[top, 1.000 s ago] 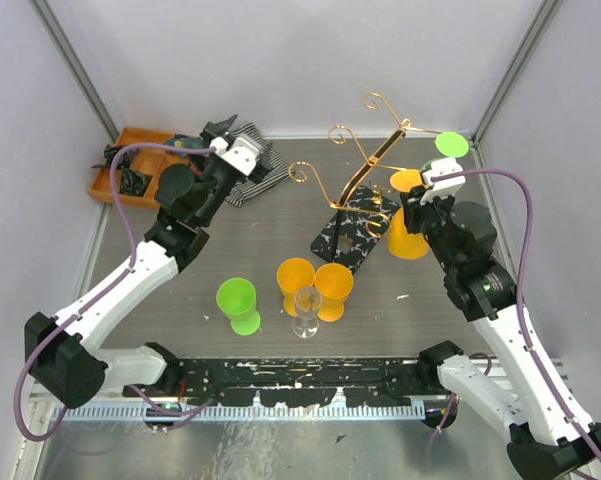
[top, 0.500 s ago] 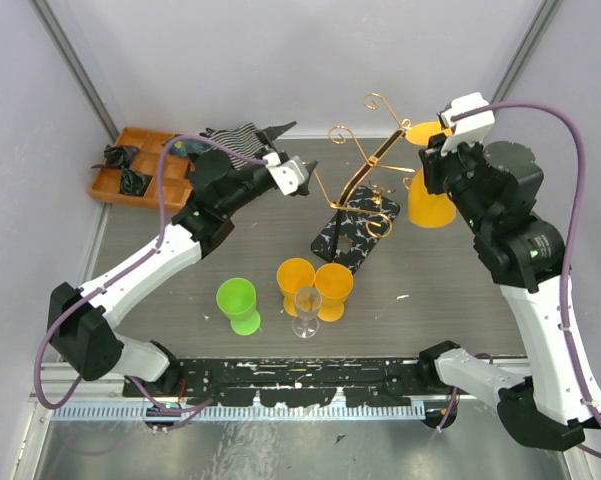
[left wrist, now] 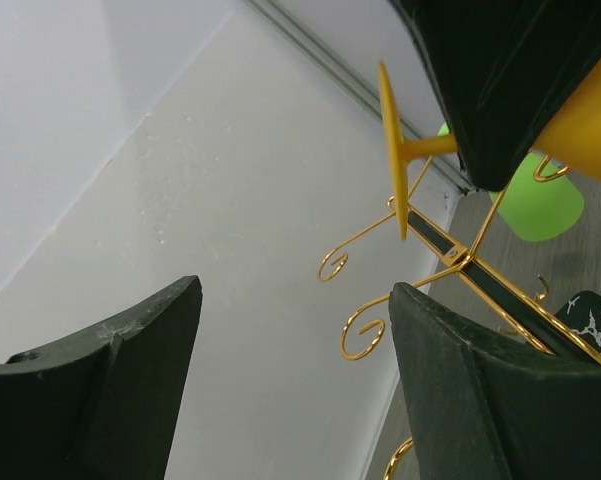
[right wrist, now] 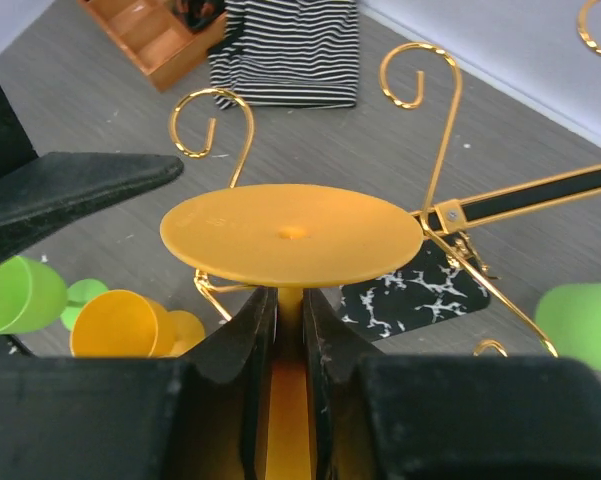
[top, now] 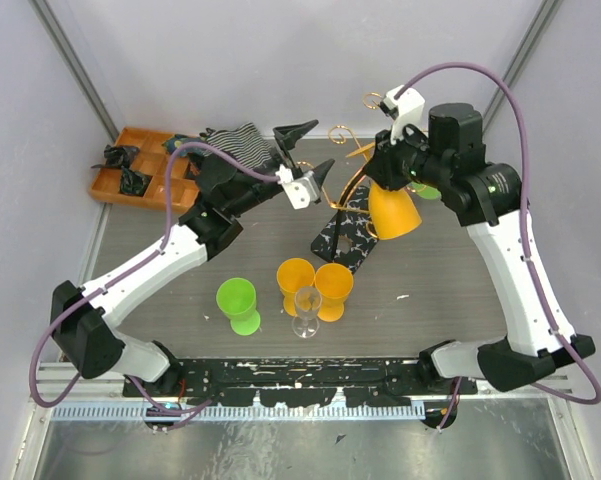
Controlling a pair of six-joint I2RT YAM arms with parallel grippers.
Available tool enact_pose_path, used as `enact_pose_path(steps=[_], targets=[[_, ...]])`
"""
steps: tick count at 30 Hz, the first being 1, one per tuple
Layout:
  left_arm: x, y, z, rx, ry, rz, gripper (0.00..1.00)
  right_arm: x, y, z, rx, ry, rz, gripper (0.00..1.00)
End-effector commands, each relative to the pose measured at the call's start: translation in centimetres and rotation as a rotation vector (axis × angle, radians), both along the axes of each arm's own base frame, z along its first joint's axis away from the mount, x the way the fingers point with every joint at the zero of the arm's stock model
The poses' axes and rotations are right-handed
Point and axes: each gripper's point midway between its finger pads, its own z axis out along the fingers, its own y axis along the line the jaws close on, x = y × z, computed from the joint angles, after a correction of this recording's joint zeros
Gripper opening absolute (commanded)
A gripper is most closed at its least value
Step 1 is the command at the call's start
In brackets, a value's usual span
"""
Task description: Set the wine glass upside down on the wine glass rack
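Observation:
My right gripper (right wrist: 290, 312) is shut on the stem of an orange wine glass (right wrist: 292, 235), held upside down with its round foot on top. In the top view its bowl (top: 393, 210) hangs by the slanted gold stem of the wine glass rack (top: 352, 184), above the rack's speckled black base (top: 346, 238). The right gripper (top: 384, 163) sits just above the bowl. Gold scroll arms (right wrist: 216, 118) curl beyond the foot. My left gripper (top: 309, 152) stands open and empty just left of the rack. In its own view, the left gripper (left wrist: 295, 290) frames a scroll arm (left wrist: 365, 335) and the orange foot (left wrist: 390, 150).
A green glass (top: 238, 303), two orange glasses (top: 314, 281) and a clear glass (top: 307, 310) stand near the table's front. A striped cloth (top: 242, 140) and an orange tray (top: 130, 170) lie at the back left. Something green (right wrist: 580, 315) shows by the rack's right side.
My right arm has lifted the orange glass from the right of the table and swung it left to the rack. The left gripper has moved right from the cloth to the rack.

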Motion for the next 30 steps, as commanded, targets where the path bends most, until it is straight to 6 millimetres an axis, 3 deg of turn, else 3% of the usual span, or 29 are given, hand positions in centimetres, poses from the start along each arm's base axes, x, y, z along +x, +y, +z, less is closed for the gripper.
enact_pose_path(steps=[1,10,30], targets=[[-0.7,-0.8,2.4,-0.03,-0.076,-0.024,0.81,-1.7,1.7,3.5,0.084,-0.039,0.108,0.01],[-1.3,-2.5,1.6,-0.01,-0.054,-0.071,0.65,-1.5,2.3,4.7,0.107,-0.074,0.135,0.01],[-2.8,-3.6,4.0,-0.117,-0.069,-0.088,0.41,-1.0,2.9,2.0,0.084,0.0,0.159,0.01]])
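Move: Some 7 cm to the left hand's right, 3 cm back and 1 cm higher is the foot of the orange wine glass, whose stem the right fingers already hold; that foot is about 5 cm left of the right hand, level fore and aft, and 2 cm above it. The rack's middle-left curl lies roughly 8 cm ahead, 5 cm right and 12 cm below the left hand. From the right hand, the hanging green glass is about 13 cm right, 7 cm ahead and 12 cm lower. Closing in on the orange glass's foot, the left hand travels about 4 cm right and 2.5 cm back, dipping slightly before rising, while its wide-open fingers narrow to about half, one to each side of the foot. The right hand keeps its grip on the stem and brings the glass some 2.5 cm left to meet it, rising 2 cm then easing down, and turning slightly counter-clockwise. ##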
